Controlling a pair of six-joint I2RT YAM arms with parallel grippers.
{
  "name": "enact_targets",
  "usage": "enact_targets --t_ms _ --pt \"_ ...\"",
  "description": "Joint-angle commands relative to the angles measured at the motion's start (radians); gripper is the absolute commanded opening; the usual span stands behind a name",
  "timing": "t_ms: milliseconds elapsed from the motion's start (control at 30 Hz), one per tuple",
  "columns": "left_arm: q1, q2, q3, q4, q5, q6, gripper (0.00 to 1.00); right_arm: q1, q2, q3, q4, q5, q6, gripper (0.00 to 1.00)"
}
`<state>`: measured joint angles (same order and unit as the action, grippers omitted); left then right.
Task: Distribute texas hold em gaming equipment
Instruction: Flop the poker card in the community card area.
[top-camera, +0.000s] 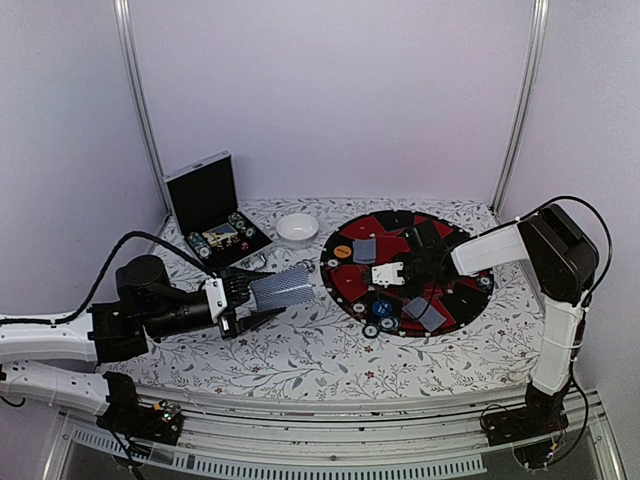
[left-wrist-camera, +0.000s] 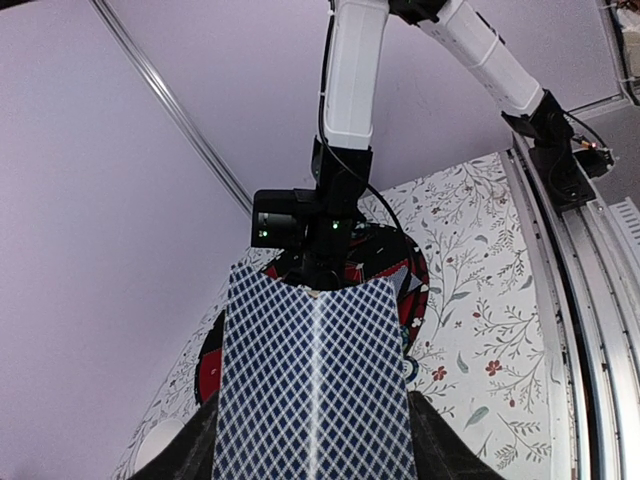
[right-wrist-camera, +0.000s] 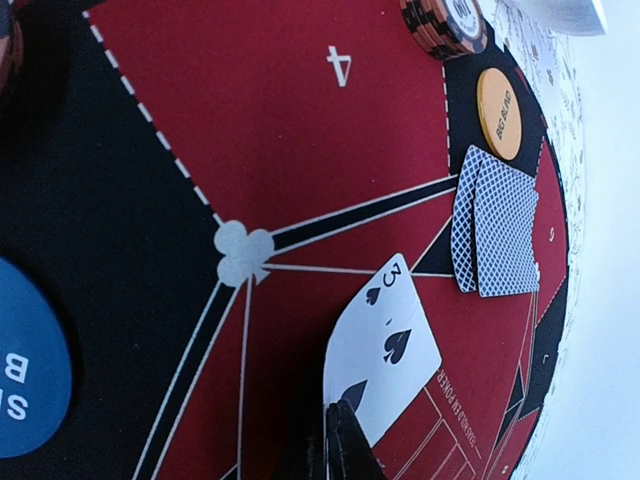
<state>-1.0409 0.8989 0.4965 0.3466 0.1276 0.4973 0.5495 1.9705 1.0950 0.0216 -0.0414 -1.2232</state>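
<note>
My left gripper hovers left of the round poker mat, shut on a fanned pack of playing cards with blue-diamond backs; its dark fingers flank the pack. Over the mat's middle, my right gripper is shut on the lower edge of a face-up three of spades. Two face-down cards lie beside an orange marker disc. A blue marker disc and a chip stack rest on the mat.
An open black silver-edged case holding chips stands at the back left, with a white bowl to its right. More chips and face-down cards sit along the mat's near edge. A floral cloth covers the table.
</note>
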Motion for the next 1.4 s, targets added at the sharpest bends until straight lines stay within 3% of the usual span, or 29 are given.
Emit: enact_targets --t_ms 0,133,333,667,933,1000,1067,1200,1300,1367 --pt "-0.008 -0.003 -0.002 0.031 -0.004 0.006 0.52 0.001 0.011 0.005 -0.040 -0.038 -0.007 0.07" --pt "-0.008 -0.004 -0.001 0.031 -0.002 0.006 0.52 0.003 0.010 0.000 -0.038 -0.030 -0.034 0.08" --pt "-0.008 -0.006 -0.001 0.030 -0.008 0.009 0.52 0.003 -0.021 -0.002 -0.042 -0.030 -0.021 0.24" --pt "-0.007 -0.010 0.001 0.025 -0.001 0.007 0.52 0.023 -0.105 -0.057 -0.065 0.022 -0.033 0.33" --pt "-0.007 -0.020 0.001 0.025 0.001 0.006 0.52 0.049 -0.226 -0.075 -0.047 0.043 0.041 0.61" --pt "-0.008 -0.020 0.001 0.024 0.000 0.006 0.52 0.052 -0.294 -0.079 0.011 0.045 0.119 0.73" --pt "-0.008 -0.021 0.001 0.025 0.000 0.006 0.52 0.053 -0.379 -0.059 0.064 0.027 0.227 0.99" --pt "-0.010 -0.017 0.001 0.028 0.000 0.005 0.52 0.055 -0.523 0.074 0.020 -0.075 0.598 0.99" --pt "-0.010 -0.015 -0.001 0.031 -0.004 0.005 0.52 0.058 -0.587 0.157 -0.067 -0.313 0.873 0.99" --pt "-0.010 -0.014 -0.002 0.037 -0.013 0.004 0.52 0.085 -0.624 0.146 -0.035 -0.442 1.036 0.99"
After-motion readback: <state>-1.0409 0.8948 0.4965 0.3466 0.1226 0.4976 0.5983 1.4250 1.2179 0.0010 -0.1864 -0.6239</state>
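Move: The right fingers still pinch one long edge of the face-up three of spades. The card's middle lies about 1 cm ahead of the hand, 2 cm to its left and just below. The printed community card area centres some 5 cm ahead and 3 cm right of the hand. The blue button is about 10 cm back and 4 cm left, and the nearer face-down pair about 12 cm back and 7 cm right. From the left hand, that card lies roughly 26 cm ahead, 26 cm right and 26 cm lower. Open the right gripper gradually, nearly in place, to let the three of spades go onto the mat, then ease back about 2.5 cm with the fingers still spreading. Once clear of the card, lift fast, some 30 cm up, fingers wide open, swinging them about 45 degrees from pointing down to nearly level towards the left. Keep the left hand still, holding the deck. ##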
